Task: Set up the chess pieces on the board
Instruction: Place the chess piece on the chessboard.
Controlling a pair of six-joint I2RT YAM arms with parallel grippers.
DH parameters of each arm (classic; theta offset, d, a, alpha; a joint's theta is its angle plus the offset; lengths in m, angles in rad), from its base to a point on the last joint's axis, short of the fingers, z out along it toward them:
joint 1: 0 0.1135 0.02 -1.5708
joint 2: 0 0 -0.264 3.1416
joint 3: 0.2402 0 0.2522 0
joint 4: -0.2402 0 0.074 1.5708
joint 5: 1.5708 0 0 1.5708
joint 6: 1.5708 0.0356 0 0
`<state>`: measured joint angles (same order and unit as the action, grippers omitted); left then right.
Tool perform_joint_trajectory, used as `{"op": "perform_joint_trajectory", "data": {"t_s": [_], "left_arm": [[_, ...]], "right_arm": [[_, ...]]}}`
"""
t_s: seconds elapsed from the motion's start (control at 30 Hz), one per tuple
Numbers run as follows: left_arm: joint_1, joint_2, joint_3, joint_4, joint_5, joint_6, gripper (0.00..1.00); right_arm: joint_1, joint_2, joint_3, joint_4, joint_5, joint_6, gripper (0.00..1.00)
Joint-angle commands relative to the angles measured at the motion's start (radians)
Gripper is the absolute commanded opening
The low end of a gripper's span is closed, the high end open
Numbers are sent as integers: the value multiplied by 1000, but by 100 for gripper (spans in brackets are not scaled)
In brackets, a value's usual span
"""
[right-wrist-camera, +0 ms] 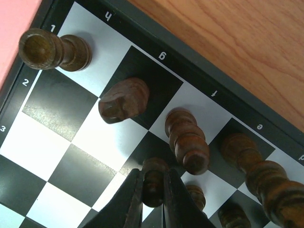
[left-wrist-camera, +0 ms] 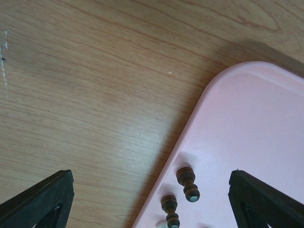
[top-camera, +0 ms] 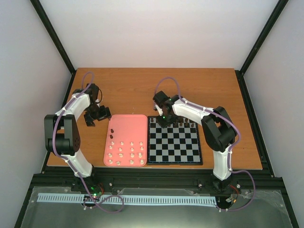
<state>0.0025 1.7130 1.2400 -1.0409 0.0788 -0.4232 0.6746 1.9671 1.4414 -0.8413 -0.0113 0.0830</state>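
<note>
The board (top-camera: 174, 147) lies right of a pink tray (top-camera: 128, 124). My right gripper (top-camera: 164, 121) is over the board's far left corner, shut on a dark pawn (right-wrist-camera: 155, 166) that stands on or just above a black square; I cannot tell which. Around it on the board (right-wrist-camera: 42, 137) stand a dark rook (right-wrist-camera: 52, 47), a knight (right-wrist-camera: 123, 99), a bishop (right-wrist-camera: 187, 140) and other dark pieces (right-wrist-camera: 256, 166). My left gripper (top-camera: 90, 118) hangs open at the tray's far left corner, over two dark pieces (left-wrist-camera: 186, 183). Several cream pieces (top-camera: 126, 154) stand in the tray.
The pink tray (left-wrist-camera: 247, 123) touches the board's left side. Bare wooden table (top-camera: 128, 90) stretches behind both. The left gripper's black fingers (left-wrist-camera: 42, 199) straddle the tray's rim, one over wood and one over the tray. Black frame rails run along the table's edges.
</note>
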Motion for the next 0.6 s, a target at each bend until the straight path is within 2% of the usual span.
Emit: {"op": "perform_joint_trajectory", "data": {"t_s": [0.0, 0.2, 0.3, 0.57], "left_arm": [[-2, 7, 39, -10, 5, 4, 100], [-2, 11, 41, -11, 9, 5, 100], [-2, 9, 41, -10, 9, 4, 100], [-2, 12, 41, -11, 9, 6, 100]], "right_arm": [[-9, 10, -17, 14, 9, -15, 6], [-8, 0, -18, 13, -1, -20, 12], [-9, -14, -17, 6, -1, -24, 19], [-3, -112, 28, -74, -56, -38, 30]]}}
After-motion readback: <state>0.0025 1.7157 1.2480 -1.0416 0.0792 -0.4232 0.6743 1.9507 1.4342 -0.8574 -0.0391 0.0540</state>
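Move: The right hand still pinches the pawn right above its square, the f2 square, whose surface is about 3 cm below the hand point. The bishop stands some 3 cm straight ahead of the hand, the knight about 3 cm ahead and 3 cm to its left, and another pawn level with it, roughly 3 cm to its right. From the idle left hand, the f2 square lies about 30 cm to the right and 3 cm back. Hold the right hand almost still over the f2 square, settling only a trace, and open the fingers to about a quarter of their range so the pinch on the pawn ends. Then, in the last instant, start easing the hand back towards the base and up, roughly half a centimetre each way, leaving the bishop and knight alone. ##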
